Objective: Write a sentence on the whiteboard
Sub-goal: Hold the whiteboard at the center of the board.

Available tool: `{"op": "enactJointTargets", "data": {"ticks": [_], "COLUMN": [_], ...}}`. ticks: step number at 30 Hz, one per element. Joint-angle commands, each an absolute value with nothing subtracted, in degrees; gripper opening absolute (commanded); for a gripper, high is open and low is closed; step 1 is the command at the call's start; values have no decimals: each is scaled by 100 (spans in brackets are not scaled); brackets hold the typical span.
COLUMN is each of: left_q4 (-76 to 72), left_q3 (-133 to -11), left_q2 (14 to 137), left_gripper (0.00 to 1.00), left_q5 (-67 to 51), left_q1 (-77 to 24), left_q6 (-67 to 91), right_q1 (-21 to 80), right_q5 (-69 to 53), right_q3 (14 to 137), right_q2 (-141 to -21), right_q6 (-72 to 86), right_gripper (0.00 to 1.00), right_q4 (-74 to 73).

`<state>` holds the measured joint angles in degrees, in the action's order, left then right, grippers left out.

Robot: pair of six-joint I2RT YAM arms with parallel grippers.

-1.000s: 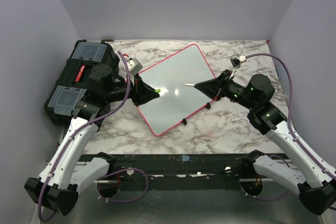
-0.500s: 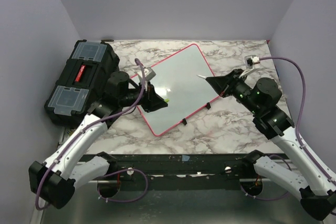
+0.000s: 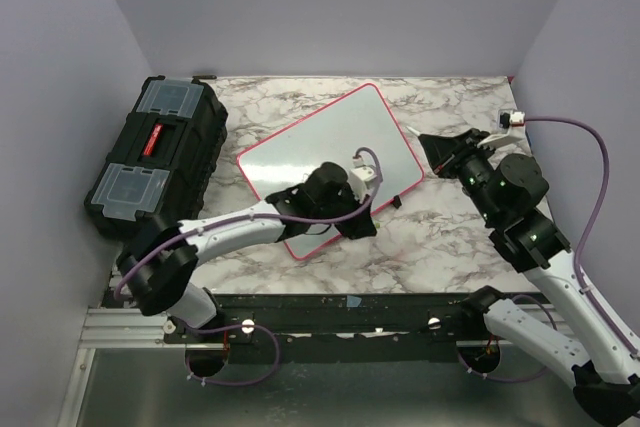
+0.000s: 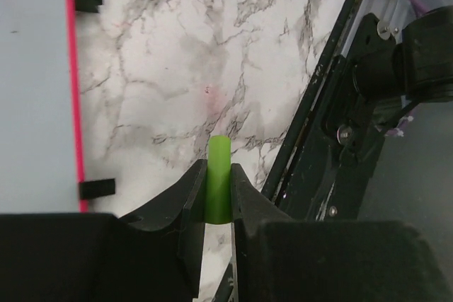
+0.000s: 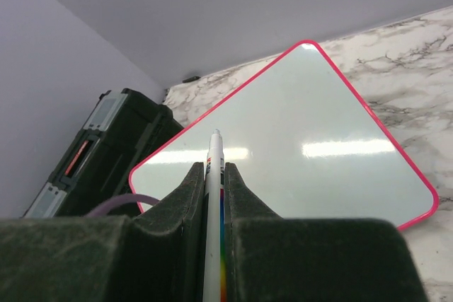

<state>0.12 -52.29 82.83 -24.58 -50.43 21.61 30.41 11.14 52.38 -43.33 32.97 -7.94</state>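
The whiteboard (image 3: 325, 147) lies tilted on the marble table, white with a red-pink rim. No sentence shows on its visible face. My left gripper (image 3: 363, 224) hangs over the marble just past the board's near right edge, shut on a green marker cap (image 4: 219, 178). The board's rim (image 4: 71, 90) runs along the left of the left wrist view. My right gripper (image 3: 433, 147) is right of the board's far right corner, shut on a white marker (image 5: 214, 175) with a rainbow stripe. The marker's tip points about level toward the back left.
A black toolbox (image 3: 150, 152) with clear lid compartments stands at the table's left, also in the right wrist view as the toolbox (image 5: 92, 153). Small black clips (image 4: 97, 188) sit on the board's rim. The table's black front rail (image 4: 340, 125) lies close to my left gripper.
My left arm swung from the board's left side across its near corner toward the front rail, cap still held. My right gripper drew back to the right, off the board, with the marker.
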Motion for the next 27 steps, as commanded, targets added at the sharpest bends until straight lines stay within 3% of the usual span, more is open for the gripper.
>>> {"op": "enactJointTargets", "data": {"ticks": [1,5,7,18,23,27], "left_q4": [-547,-663,-706,-907,-890,-803], "left_q3": [-5698,-5917,-5982,-6130,-6159,-6253], "left_q2": [9044,9644,9880,10661,10779,10903], "left_gripper": [0,0,0,0,18,23], "left_q5": [-1655,-1406,-1323,-823,-699,-677], "left_q1": [-5592,-5786,-5855,-6106,-6176,-6195], "left_q6": [2149,2111,2101,2091,2092,2079], "right_q1": [3048,3043,3048,3050,3047,3050], "right_q5": [1316,1185,1163,1444,1496,1510], "right_q3": [5462,5537,5532,5370,5350,5337], "right_q2": [-4372,-4430,-4435,-4289,-4272,-4272], "right_q6": [3285,3279,3292,3412,3438,3457], "right_gripper": [1,12,1,1,1,1], "right_q4": [-1023,-1064,-1048,-1060,-1107,-1116]}}
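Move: The left hand holds the green cap. Its goal is the bare table spot about 8 cm to its right, level with it and some 13 cm below. The whiteboard's middle lies roughly 20 cm ahead and 8 cm left, its nearer clip about 5 cm ahead and 3 cm left, its farther clip 12 cm ahead and 8 cm right. From the right hand, that spot is about 9 cm back, to neither side, some 34 cm below. Bring the left gripper, still pinching the green cap, down about 11 cm and some 7 cm to the right, to the bare marble clear of the whiteboard's clipped edge. Go right and down together first, then almost straight down, easing to a stop close over the table. Tip the fingers some 10 to 15 degrees steeper on the way, and start easing the grip only at the very end. ##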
